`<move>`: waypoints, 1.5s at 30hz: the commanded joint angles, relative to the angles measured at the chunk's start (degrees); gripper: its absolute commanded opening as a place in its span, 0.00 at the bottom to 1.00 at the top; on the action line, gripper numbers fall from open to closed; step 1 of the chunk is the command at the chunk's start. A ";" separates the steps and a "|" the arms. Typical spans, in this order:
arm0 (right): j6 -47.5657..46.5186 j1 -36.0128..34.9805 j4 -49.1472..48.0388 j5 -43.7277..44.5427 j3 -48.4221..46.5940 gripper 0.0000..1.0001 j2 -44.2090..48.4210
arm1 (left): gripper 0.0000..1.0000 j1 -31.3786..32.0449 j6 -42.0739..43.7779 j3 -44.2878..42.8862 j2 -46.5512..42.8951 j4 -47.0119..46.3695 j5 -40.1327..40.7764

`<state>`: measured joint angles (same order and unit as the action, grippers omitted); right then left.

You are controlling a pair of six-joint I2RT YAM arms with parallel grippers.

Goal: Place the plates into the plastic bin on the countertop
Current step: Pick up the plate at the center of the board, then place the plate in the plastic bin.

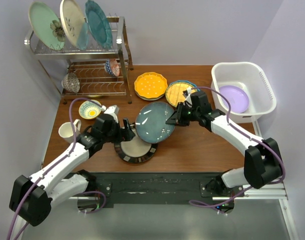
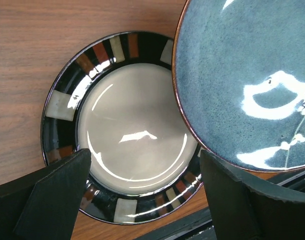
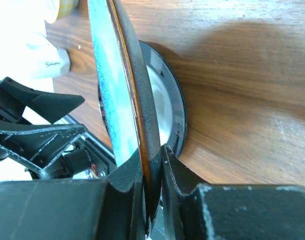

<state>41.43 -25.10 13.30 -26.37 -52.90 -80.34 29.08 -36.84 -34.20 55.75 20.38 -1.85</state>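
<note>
My right gripper [image 1: 171, 119] [image 3: 152, 160] is shut on the rim of a blue speckled plate [image 1: 155, 122] [image 3: 127, 75] [image 2: 242, 85] and holds it tilted above the table. Partly under it lies the dark patterned plate with a grey centre [image 1: 137, 152] [image 2: 135, 135] [image 3: 167, 110]. My left gripper [image 1: 128, 131] [image 2: 145, 160] hangs open over that plate's left rim, its fingers [image 2: 57, 195] astride it without touching. The white plastic bin [image 1: 242, 67] at the right holds a lilac plate [image 1: 233, 98]. A yellow scalloped plate [image 1: 150, 85] and a yellow gridded plate [image 1: 178, 92] lie behind.
A chrome wire rack [image 1: 120, 55] at the back left carries three large upright plates [image 1: 72, 22] and two small patterned bowls [image 1: 112, 67]. A yellow-and-blue bowl [image 1: 90, 110] and a white mug [image 1: 67, 131] stand near my left arm.
</note>
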 commanded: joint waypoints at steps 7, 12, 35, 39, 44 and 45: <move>2.78 -0.21 -3.12 1.66 -1.06 0.00 9.14 | 0.95 0.36 -0.07 0.36 -1.44 -5.26 -0.61; 2.52 -0.12 -2.06 5.53 -1.49 0.00 12.48 | 0.95 0.36 0.19 0.71 -0.82 -6.76 -2.02; -0.91 12.26 3.40 6.78 -8.09 0.00 13.54 | 0.95 0.27 2.83 -2.19 0.68 -4.82 -1.14; -1.26 16.30 3.58 4.76 -9.76 0.00 12.58 | 0.95 0.36 3.00 -2.10 1.12 -4.91 -1.32; -1.79 19.29 4.10 3.17 -11.87 0.00 11.52 | 0.95 0.36 2.91 -1.75 0.42 -5.26 -0.79; -2.05 19.65 4.19 2.82 -12.04 0.00 11.34 | 0.95 0.36 2.91 -1.75 0.42 -5.35 -0.88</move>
<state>39.33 -6.81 23.68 -17.65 -59.37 -70.02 29.08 -35.29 -34.65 56.80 17.30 -2.70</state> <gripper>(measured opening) 0.155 0.952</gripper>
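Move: The right gripper holds the blue-grey plate by its right rim. The plastic bin it is bound for lies about 35 cm to the right and 14 cm ahead, its middle some 6 cm lower; the purple plate inside sits roughly 31 cm right and 12 cm ahead. The yellow plate is about 15 cm ahead and 4 cm right, the striped plate 19 cm left and 8 cm back. From the left hand the bin is some 57 cm right and 18 cm ahead. Keep the right gripper shut on the blue-grey plate's rim and lift it about 4 cm first, easing right, then sweep right and forward towards the plastic bin, rising a little more at the end. Cover some 13 cm to the right in all, turning the wrist about 25 degrees clockwise as the plate swings along. ##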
